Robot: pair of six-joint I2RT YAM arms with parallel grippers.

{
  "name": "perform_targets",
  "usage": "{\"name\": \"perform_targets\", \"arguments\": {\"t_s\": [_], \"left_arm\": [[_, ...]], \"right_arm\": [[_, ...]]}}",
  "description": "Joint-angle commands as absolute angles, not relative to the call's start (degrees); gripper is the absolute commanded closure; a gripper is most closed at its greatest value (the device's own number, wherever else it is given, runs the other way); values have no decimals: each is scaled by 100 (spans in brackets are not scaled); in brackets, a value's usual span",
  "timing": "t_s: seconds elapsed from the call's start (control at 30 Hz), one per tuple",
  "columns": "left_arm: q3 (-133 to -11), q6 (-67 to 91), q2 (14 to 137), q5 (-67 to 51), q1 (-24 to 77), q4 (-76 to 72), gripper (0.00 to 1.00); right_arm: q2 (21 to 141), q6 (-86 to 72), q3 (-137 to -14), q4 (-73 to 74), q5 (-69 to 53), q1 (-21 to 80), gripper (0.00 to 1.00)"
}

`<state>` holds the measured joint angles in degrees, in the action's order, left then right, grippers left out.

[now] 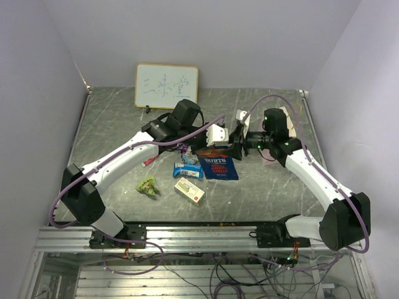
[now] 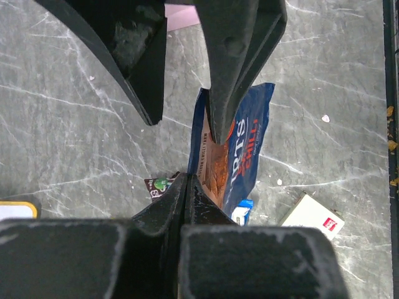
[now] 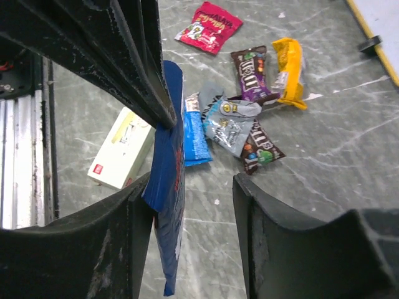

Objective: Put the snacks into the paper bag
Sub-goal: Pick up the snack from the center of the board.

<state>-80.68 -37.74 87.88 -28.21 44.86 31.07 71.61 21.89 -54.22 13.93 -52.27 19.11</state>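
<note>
My left gripper (image 2: 187, 177) is shut on the top edge of the dark blue crisp bag (image 2: 249, 149), which hangs above the table (image 1: 218, 167). My right gripper (image 3: 193, 187) stands open around the hanging crisp bag (image 3: 169, 187); the bag rests against the left-hand finger, with a gap to the other. Loose snacks lie below: a blue-white bar (image 3: 196, 134), two brown packets (image 3: 262, 149), a grey one (image 3: 227, 121), an orange-yellow one (image 3: 290, 71) and a red-pink one (image 3: 209, 26). Only a pink sliver of the paper bag (image 2: 181, 15) shows behind the right fingers.
A white box (image 1: 189, 190) and a green packet (image 1: 148, 184) lie near the front of the table. The white writing board (image 1: 166, 86) stands against the back wall. Both arms meet over the table's middle.
</note>
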Motion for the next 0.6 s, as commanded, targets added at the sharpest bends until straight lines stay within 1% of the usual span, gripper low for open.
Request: {"name": "perform_targets", "arguments": {"t_s": [0.0,0.07,0.2,0.23,0.27,0.33,0.37,0.43,0.5,0.57], "left_arm": [[-7960,-3842,8675,-2938,4565,2926,93],[-7930,-3832,8682,-2933,4570,2894,93],[-7884,-3760,8662,-2861,4570,2790,93],[-7873,-3747,8641,-2822,4569,2771,93],[-7860,-3743,8621,-2794,4568,2757,93],[-7813,-3766,8538,-2726,4559,2752,91],[-7781,-3760,8479,-2694,4559,2732,88],[-7709,-3696,8327,-2563,4536,2665,76],[-7683,-3589,8152,-2502,4436,2615,68],[-7701,-3428,7979,-2608,4230,2571,61]], "right_arm": [[7445,2037,-5491,1156,-5489,2004,53],[7510,1979,-5483,1120,-5579,2004,63],[7557,1910,-5434,1067,-5636,2009,91],[7546,1875,-5432,1064,-5631,1994,96],[7523,1891,-5446,1109,-5568,1971,100],[7395,1935,-5438,1136,-5469,1876,100],[7311,1926,-5428,1134,-5443,1813,100],[7065,1881,-5420,1163,-5424,1660,100],[6828,1755,-5441,1196,-5423,1488,100],[6619,1594,-5525,1247,-5412,1288,100]]}}
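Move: The right hand's open fingers already straddle the upper edge of the Burts snack, whose middle lies about 3 cm to its left, 2 cm back and 7 cm below. The light-blue snack is some 14 cm left, the white box 13 cm left and 9 cm back, both 20 cm below; the paper bag stands roughly 19 cm right, 7 cm ahead, 10 cm lower. From the left hand, still pinching the Burts snack, its middle is 3 cm right, 1 cm back, 8 cm down. The right hand eases down about 1.5 cm and slightly left while its fingers close fully and pinch the hanging Burts snack near its top edge, then it rises about 2 cm and draws back right by as much, towards the paper bag. The left hand keeps its pinch and dips about 1 cm until the right has shut, then opens its fingers about a third, letting go as it starts up and to its left. ##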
